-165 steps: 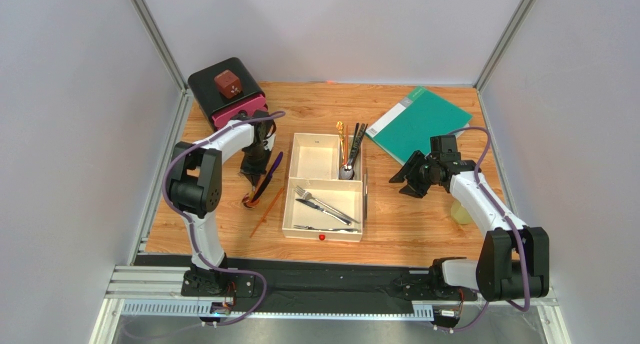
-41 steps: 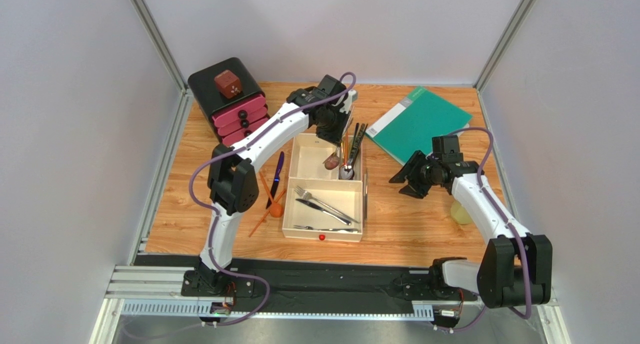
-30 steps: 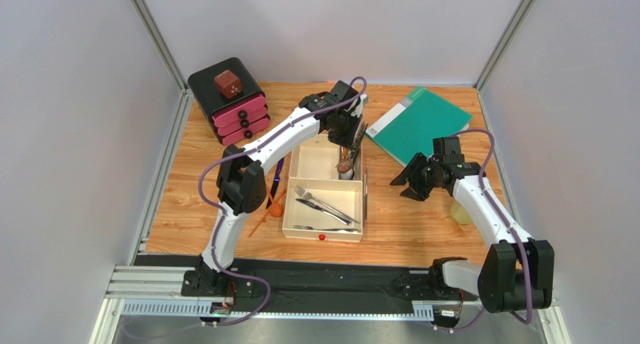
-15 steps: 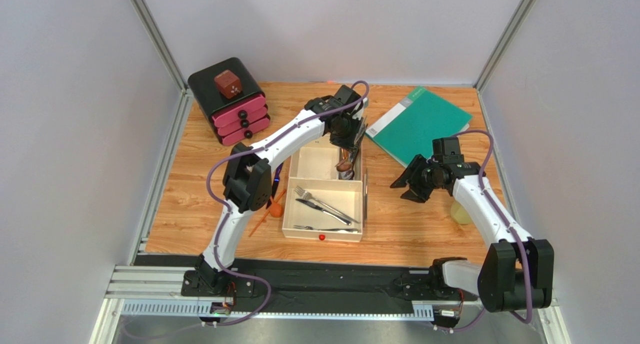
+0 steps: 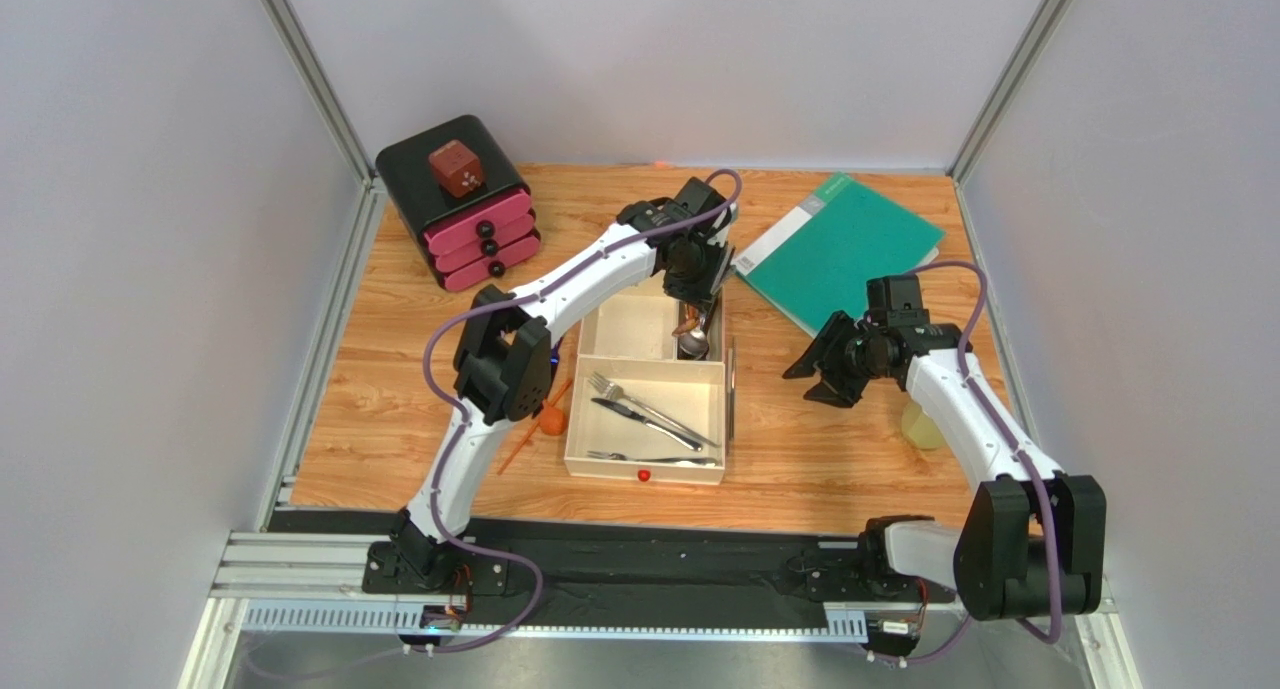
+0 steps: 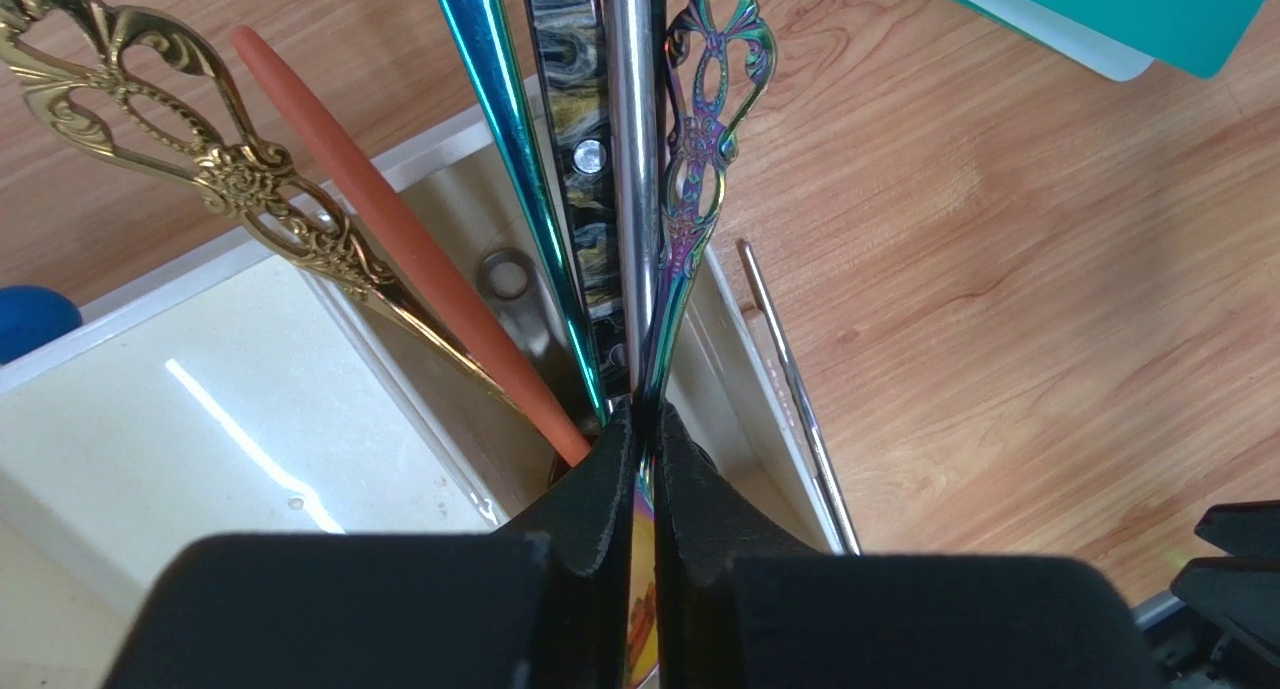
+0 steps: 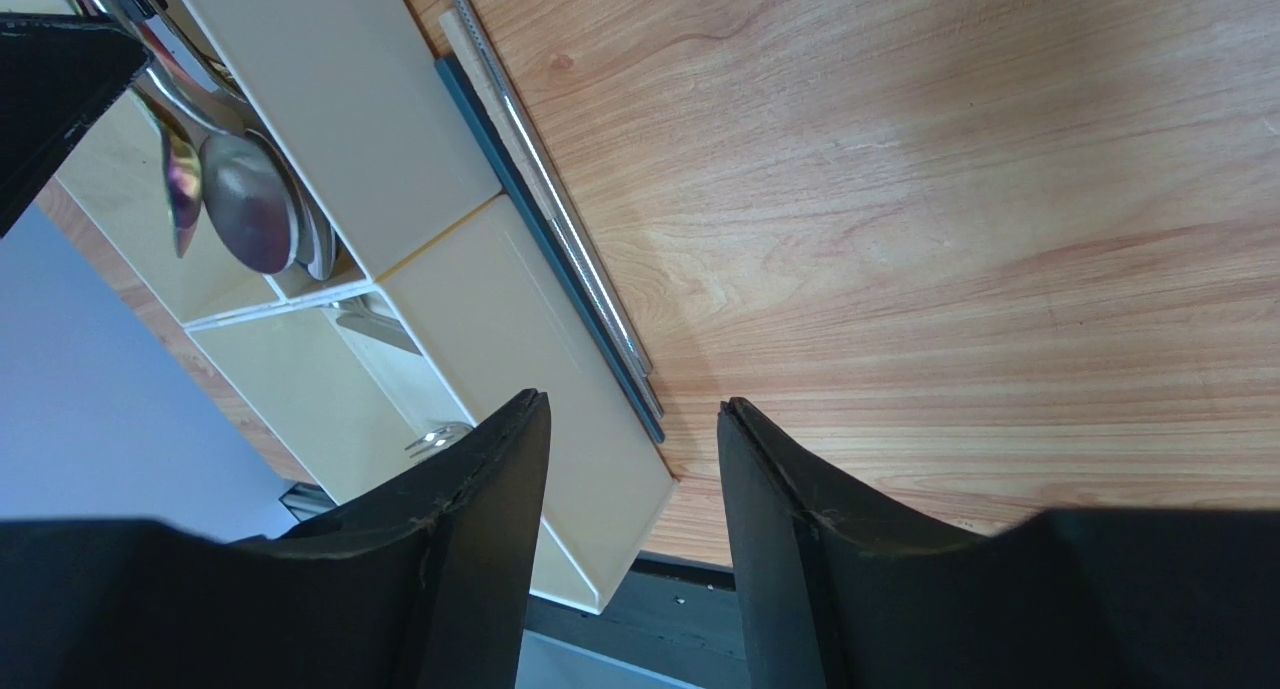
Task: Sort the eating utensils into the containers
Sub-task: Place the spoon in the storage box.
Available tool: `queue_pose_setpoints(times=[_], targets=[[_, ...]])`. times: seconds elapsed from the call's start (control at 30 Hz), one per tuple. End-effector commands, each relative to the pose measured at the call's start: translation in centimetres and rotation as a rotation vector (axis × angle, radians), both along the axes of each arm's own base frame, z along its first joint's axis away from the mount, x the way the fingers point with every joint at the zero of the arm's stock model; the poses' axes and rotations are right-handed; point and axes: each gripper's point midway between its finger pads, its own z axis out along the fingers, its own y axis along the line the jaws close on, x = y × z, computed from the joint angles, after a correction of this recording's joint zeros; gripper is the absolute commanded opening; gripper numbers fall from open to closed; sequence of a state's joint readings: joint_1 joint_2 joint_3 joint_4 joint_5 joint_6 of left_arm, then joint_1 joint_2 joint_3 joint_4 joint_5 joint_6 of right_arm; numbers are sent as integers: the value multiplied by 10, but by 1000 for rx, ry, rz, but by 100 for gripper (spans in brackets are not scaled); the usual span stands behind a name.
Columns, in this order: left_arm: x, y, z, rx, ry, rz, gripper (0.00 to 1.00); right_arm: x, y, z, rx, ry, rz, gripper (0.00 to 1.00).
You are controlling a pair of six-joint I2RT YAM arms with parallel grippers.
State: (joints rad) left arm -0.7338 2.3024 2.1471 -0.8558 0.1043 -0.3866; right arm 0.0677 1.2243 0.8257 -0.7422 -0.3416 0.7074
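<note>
The cream tray (image 5: 576, 419) lies mid-table with a red dot on its near rim. My left gripper (image 5: 694, 292) (image 6: 646, 412) hangs over the tray's far-right small compartment, shut on a blue-purple spoon (image 6: 706, 134) whose bowl points down into it. Leaning in that compartment are a gold handle (image 6: 196, 149), an orange handle (image 6: 376, 224), a teal handle (image 6: 496, 119), a black marbled handle (image 6: 564, 104) and a silver one (image 6: 631, 119). Two forks and a knife lie in the large compartment. My right gripper (image 5: 812, 371) (image 7: 631, 404) hovers open and empty right of the tray.
Orange utensils (image 5: 534, 427) lie on the wood left of the tray. Silver chopsticks (image 7: 556, 209) rest along the tray's right wall. A black box with pink drawers (image 5: 458, 202) stands back left, a green folder (image 5: 834, 247) back right, a pale yellow cup (image 5: 920, 424) under my right forearm.
My left gripper carried the blue-purple spoon from the table left of the tray over to the far-right small compartment and lowered it in. The right arm barely shifted.
</note>
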Motion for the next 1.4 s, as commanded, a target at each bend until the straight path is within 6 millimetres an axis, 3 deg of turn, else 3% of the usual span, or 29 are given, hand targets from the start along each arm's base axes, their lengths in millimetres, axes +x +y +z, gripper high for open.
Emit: queue_pose_setpoints(times=[0.0,0.47,0.73,0.83,1.03,1.07,1.2,1.3,1.33,1.37], targets=[[-1,-2,9,4,-5,8,8,8,-2,10,-3,-42,4,50],[-2,2,20,3,-26,5,26,7,-2,7,6,-35,-9,50],[-7,3,27,-13,-24,-9,28,14,-4,14,3,-64,-29,49],[-5,3,38,-35,-57,-10,28,11,-5,10,-4,-56,-26,49],[-4,1,94,-194,-139,-57,31,13,-5,7,-3,-49,-33,49],[-1,7,107,-208,-162,-47,31,16,-4,10,1,-58,-32,49],[8,39,123,-162,-215,13,33,25,-4,17,-5,-80,-16,49],[5,84,110,-83,-152,113,34,27,-9,16,-23,-81,-37,49],[-8,102,84,-39,-61,147,33,28,-12,16,-23,-76,-59,49],[-8,126,85,-57,-23,233,32,29,-14,16,-25,-82,-72,49]])
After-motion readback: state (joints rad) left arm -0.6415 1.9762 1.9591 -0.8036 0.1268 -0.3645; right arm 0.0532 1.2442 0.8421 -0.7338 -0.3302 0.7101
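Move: The spoon hangs between my left fingers over the storage box's narrow right-hand slot, whose middle is about 6 cm below and 1 cm back. The handles already bundled there stand roughly 4 cm ahead and 3 cm to the right, near finger height. The wide empty tray lies some 9 cm to the left, 1 cm back and 7 cm down. From my right hand, the slot is about 11 cm ahead, 14 cm left and 6 cm down. I ease my left hand barely a centimetre back and down while opening the fingers to about a quarter, and let go of the spoon's handle over the slot. I hold there briefly, then lift about 10 cm clear of the bundled handles, swinging some 5 cm left towards the wide tray late in the rise, the fingers tilting outward about 10 degrees. ##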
